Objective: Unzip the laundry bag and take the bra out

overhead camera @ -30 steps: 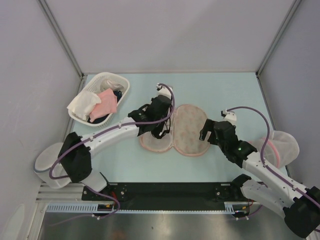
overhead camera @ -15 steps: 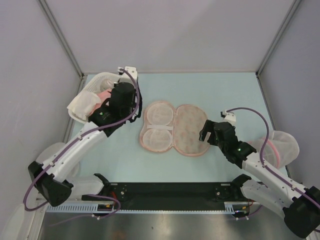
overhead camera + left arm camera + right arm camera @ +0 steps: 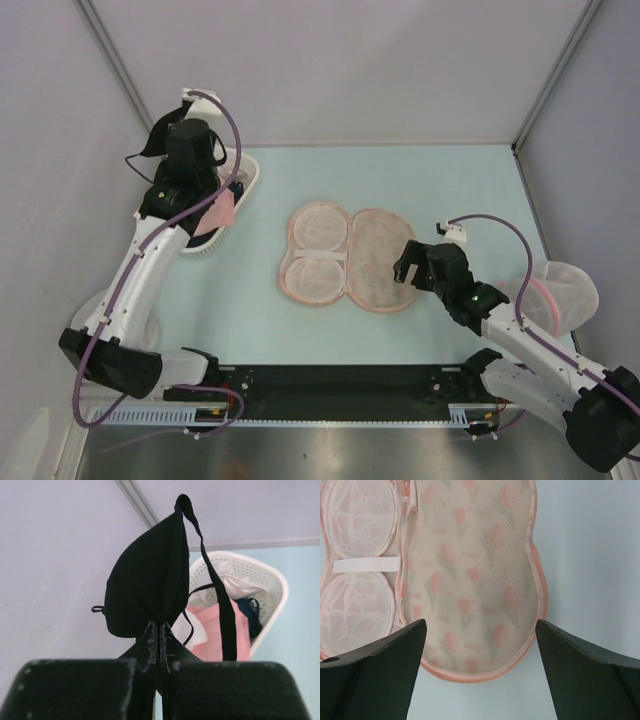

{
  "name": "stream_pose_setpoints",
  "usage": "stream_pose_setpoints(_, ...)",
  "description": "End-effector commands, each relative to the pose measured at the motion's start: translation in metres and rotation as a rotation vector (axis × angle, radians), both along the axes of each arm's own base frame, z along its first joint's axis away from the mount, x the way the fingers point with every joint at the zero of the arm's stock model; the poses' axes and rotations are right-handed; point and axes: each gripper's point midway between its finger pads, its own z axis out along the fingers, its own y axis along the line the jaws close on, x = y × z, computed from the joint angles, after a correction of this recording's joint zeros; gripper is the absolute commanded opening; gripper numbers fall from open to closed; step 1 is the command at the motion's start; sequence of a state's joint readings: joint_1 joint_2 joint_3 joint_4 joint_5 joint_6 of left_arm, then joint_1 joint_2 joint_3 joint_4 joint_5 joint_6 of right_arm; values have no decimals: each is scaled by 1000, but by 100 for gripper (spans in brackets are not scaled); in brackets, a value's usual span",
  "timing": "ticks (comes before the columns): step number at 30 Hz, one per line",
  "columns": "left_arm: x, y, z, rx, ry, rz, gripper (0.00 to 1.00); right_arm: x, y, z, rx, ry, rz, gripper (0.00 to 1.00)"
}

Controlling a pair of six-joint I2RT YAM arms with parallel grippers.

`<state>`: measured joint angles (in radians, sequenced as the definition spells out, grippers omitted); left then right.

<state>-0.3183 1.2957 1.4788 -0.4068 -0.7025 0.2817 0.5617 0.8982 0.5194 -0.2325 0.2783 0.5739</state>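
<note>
The laundry bag (image 3: 350, 258) lies open and flat mid-table, its white mesh cups on the left half and its floral lid on the right. It also shows in the right wrist view (image 3: 470, 575). My left gripper (image 3: 165, 140) is raised at the far left by the wall, above the white basket (image 3: 247, 178). It is shut on the black bra (image 3: 145, 585), which hangs from the fingertips (image 3: 159, 630) with a strap dangling; the bra (image 3: 148, 146) also shows in the top view. My right gripper (image 3: 405, 262) is open and empty over the bag's right edge (image 3: 480, 622).
The white basket (image 3: 272, 587) holds a pink cloth (image 3: 220, 630), a white cloth (image 3: 240, 587) and a dark item. A white mesh dome with a pink rim (image 3: 560, 295) sits at the right edge. Another white mesh piece (image 3: 95, 320) lies at the near left. Walls close in on three sides.
My left gripper has lifted the bra off the open bag and carried it left and up, to above the basket near the back-left wall. The right arm has barely moved.
</note>
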Motion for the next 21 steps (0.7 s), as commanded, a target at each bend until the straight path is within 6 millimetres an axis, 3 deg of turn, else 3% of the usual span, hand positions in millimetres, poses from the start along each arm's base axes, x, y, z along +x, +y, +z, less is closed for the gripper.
stream_pose_setpoints(1, 21, 19, 1, 127, 91, 26, 0, 5, 6, 6, 21, -33, 24, 96)
stream_pose_setpoints(12, 61, 42, -55, 196, 329, 94, 0, -4, -1, 0, 17, -21, 22, 96)
stream_pose_setpoints(21, 77, 60, -65, 244, 388, 140, 0, -6, -3, 1, 16, -26, 23, 96)
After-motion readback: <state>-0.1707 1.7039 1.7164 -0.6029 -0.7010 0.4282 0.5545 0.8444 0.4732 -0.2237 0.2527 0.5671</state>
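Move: The white laundry basket, where the black bra in your shut left gripper is headed, is about 12 cm ahead, 7 cm to the left and some 34 cm below. In it the pink cloth is roughly 11 cm ahead and 5 cm left, the white cloth about 8 cm ahead and 16 cm left. The emptied laundry bag lies about 5 cm back and 30 cm right. From the right gripper the basket is some 27 cm ahead, 51 cm left, 7 cm lower. Bring the left gripper down about 9 cm towards the laundry basket while reaching some 7 cm forward and 5 cm left, going forward first and sinking as you go. Tip the fingers down about 25 degrees and let the hand's left side rise a little, keeping the bra pinched. ##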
